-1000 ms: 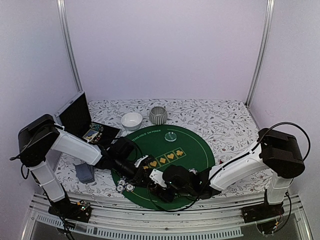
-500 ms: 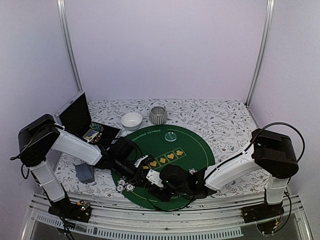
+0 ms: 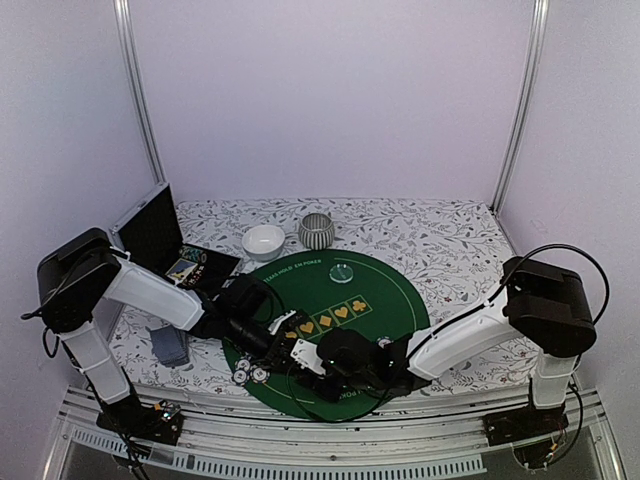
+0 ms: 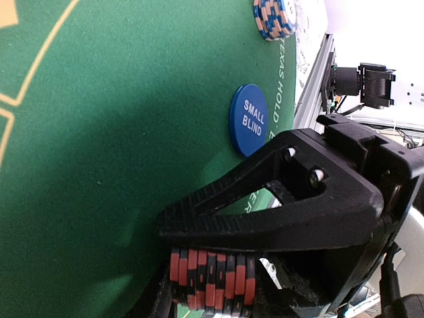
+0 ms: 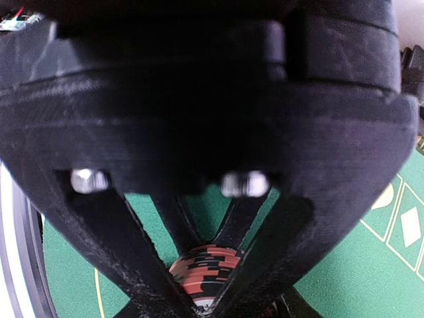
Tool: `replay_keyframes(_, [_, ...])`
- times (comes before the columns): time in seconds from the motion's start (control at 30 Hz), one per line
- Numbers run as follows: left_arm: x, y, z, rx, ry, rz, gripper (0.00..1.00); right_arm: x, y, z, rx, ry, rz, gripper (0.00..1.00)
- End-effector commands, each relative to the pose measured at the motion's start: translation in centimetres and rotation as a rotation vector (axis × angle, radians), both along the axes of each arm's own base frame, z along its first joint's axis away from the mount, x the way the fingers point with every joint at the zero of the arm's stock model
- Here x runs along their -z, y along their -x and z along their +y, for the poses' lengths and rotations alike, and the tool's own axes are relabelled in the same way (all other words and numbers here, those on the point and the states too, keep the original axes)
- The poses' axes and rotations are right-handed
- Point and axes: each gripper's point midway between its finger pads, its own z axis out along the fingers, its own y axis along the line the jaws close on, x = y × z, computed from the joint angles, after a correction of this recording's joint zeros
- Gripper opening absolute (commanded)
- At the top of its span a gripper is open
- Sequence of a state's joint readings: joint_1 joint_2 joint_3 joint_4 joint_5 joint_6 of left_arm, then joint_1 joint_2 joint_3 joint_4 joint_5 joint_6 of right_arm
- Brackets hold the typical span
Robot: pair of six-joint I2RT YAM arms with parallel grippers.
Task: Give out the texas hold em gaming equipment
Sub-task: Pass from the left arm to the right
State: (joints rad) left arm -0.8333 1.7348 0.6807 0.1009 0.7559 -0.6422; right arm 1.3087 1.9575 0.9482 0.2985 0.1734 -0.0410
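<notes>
In the left wrist view my left gripper (image 4: pixel 202 275) is shut on a stack of red-and-black striped poker chips (image 4: pixel 212 278), held just above the green mat (image 4: pixel 119 132). My right gripper (image 5: pixel 205 281) meets it from the other side, and its fingers (image 5: pixel 149 275) press both edges of the same chip stack (image 5: pixel 207 268). From above, the two grippers join near the mat's front, the left gripper (image 3: pixel 285 342) touching the right gripper (image 3: pixel 312 356). A blue SMALL BLIND disc (image 4: pixel 248 119) and a blue-striped chip stack (image 4: pixel 271 16) lie on the mat.
White chips (image 3: pixel 246 372) sit at the mat's front left. A pale green disc (image 3: pixel 342 272) lies at its far side. Grey-blue cards (image 3: pixel 170 345) lie left of the mat (image 3: pixel 395 300). A white bowl (image 3: pixel 264 241), a striped grey bowl (image 3: pixel 316 231) and an open case (image 3: pixel 150 230) stand behind.
My right gripper has slid left toward the left gripper and its jaws have narrowed round the chip stack. The left arm has stayed still with its grip unchanged.
</notes>
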Motion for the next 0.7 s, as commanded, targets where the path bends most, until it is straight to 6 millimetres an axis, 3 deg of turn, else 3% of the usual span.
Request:
replay_keyframes(0.0, [3.2,-0.4,2.3,-0.055,-0.147,0.002,0.28,0.1,-1.2,-0.2,0.048,0.038,-0.013,0.25])
replay_keyframes(0.33, [2.2,-2.3,2.7,-0.086,-0.205,-0.082,0.45,1.0,-0.6,-1.3,0.074,0.14,0.033,0.23])
replay_keyframes(0.67, [-0.3,-4.0,3.0,-0.124,-0.206,-0.15,0.58,0.9,0.0,-1.5,0.073,0.169,0.077,0.22])
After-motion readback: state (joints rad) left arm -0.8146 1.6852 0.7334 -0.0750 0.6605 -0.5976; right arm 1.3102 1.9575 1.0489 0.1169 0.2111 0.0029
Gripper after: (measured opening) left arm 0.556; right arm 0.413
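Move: The red-and-black chip stack is already between both hands' fingers, level with either hand point. About 10 cm to the right of the left hand lies the blue small blind disc, some 4 cm lower; the blue-and-white chip stack stands about 16 cm right and 4 cm farther out. Black-and-white chips sit roughly 11 cm to the left and level with the hand, 3 cm lower. The red-and-black chip stack stays pinched in the right hand's fingers while the left hand lets go of it, opening from about a quarter to over half wide and easing off some 2 cm, forward and to its left with a slight roll. The right hand keeps its opening and shifts less than 1 cm, forward and up, tilting about 5 degrees. ##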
